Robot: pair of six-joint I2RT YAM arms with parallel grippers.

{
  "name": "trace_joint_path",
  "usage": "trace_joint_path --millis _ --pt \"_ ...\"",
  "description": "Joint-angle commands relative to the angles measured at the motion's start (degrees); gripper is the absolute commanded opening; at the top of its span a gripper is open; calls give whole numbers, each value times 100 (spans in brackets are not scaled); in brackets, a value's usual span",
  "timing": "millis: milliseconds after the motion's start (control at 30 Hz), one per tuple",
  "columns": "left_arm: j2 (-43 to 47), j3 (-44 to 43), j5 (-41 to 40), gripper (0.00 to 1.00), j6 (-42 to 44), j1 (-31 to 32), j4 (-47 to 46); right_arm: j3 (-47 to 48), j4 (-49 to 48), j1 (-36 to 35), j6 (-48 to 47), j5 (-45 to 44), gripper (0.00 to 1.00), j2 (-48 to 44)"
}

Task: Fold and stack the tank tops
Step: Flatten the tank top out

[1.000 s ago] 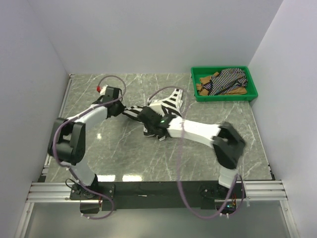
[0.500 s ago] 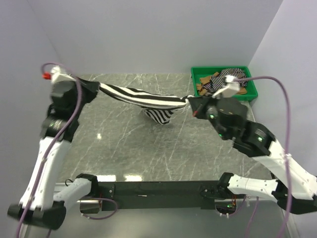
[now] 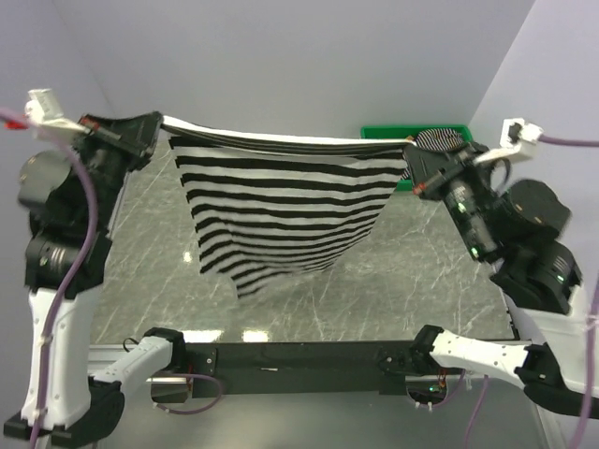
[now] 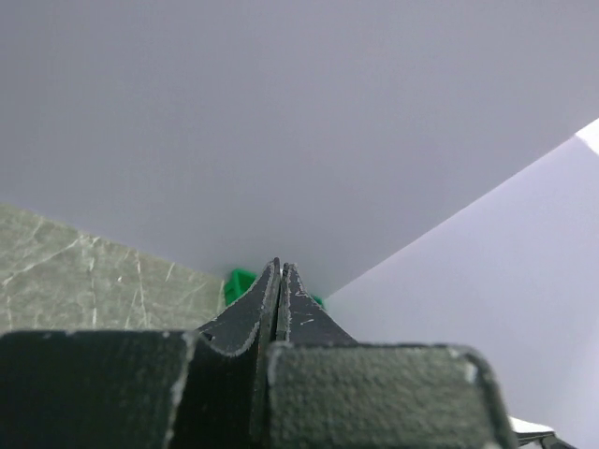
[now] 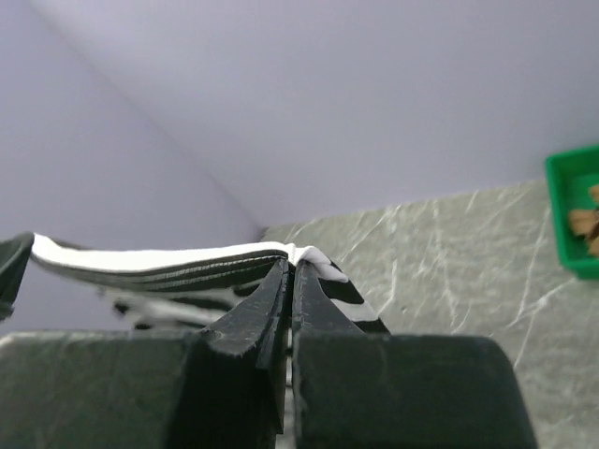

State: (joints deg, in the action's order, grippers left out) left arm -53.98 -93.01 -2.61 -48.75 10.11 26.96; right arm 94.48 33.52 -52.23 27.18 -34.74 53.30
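Note:
The wide-striped black-and-white tank top (image 3: 281, 210) hangs spread in the air above the table, its top edge pulled taut between both grippers. My left gripper (image 3: 161, 123) is shut on its left corner. In the left wrist view the jaws (image 4: 281, 267) are pressed together and no cloth shows. My right gripper (image 3: 410, 155) is shut on the right corner, and the striped hem (image 5: 168, 265) runs left from its closed tips (image 5: 292, 263). A thin-striped top (image 3: 440, 139) peeks out of the tray. Tan cloth (image 5: 585, 224) lies in that tray.
The green tray (image 3: 386, 132) stands at the back right corner, mostly hidden behind the hanging cloth and the right arm; its edge (image 5: 569, 210) shows in the right wrist view. The marble table (image 3: 393, 271) lies below, with white walls on three sides.
Both arms have risen and spread apart. The striped top, a bunch on the table one second ago, is lifted clear and stretched out flat between the grippers.

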Motion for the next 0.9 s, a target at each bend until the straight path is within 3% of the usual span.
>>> trace_joint_path --millis 0,33,167,300,433,533,600,867 --pt "-534 81 129 0 120 -18 -444 115 -442 658 -249 578 0 741" --pt "-631 81 112 0 155 -18 -533 71 -547 1436 -31 1627 0 857" --pt "-1404 -102 94 0 296 -27 -1279 535 -1092 2567 191 3050 0 1796" --pt "-2536 -1199 453 0 428 -167 -1598 1913 -1260 3078 341 4044 0 3410" --pt "-3652 -3024 885 0 533 -351 -1431 4448 -795 3210 341 4458 0 4749" --pt "-3953 -3749 1034 0 612 -483 -1027 4975 -644 3289 454 4590 0 5068" --pt "-3858 -3725 1070 0 621 -553 -886 4495 -951 3315 507 4634 0 4710" --pt "-1987 332 622 0 367 -677 -815 -407 -1901 3315 674 4705 0 2960"
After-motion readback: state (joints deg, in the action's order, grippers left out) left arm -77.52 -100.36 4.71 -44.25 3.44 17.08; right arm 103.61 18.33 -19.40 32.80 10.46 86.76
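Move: Both hands already hold the tank top by its top corners, roughly 40 cm apart and high over the table. The tank top's middle hangs about 20 cm below each hand and about level with them fore and aft, some 20 cm to the left hand's right and 20 cm to the right hand's left. The green bin is about 39 cm ahead of the right hand, 20 cm to its right and 48 cm lower. Both hands, still pinching the tank top, fling it forward some 25 cm, then draw back about 6, sinking. ##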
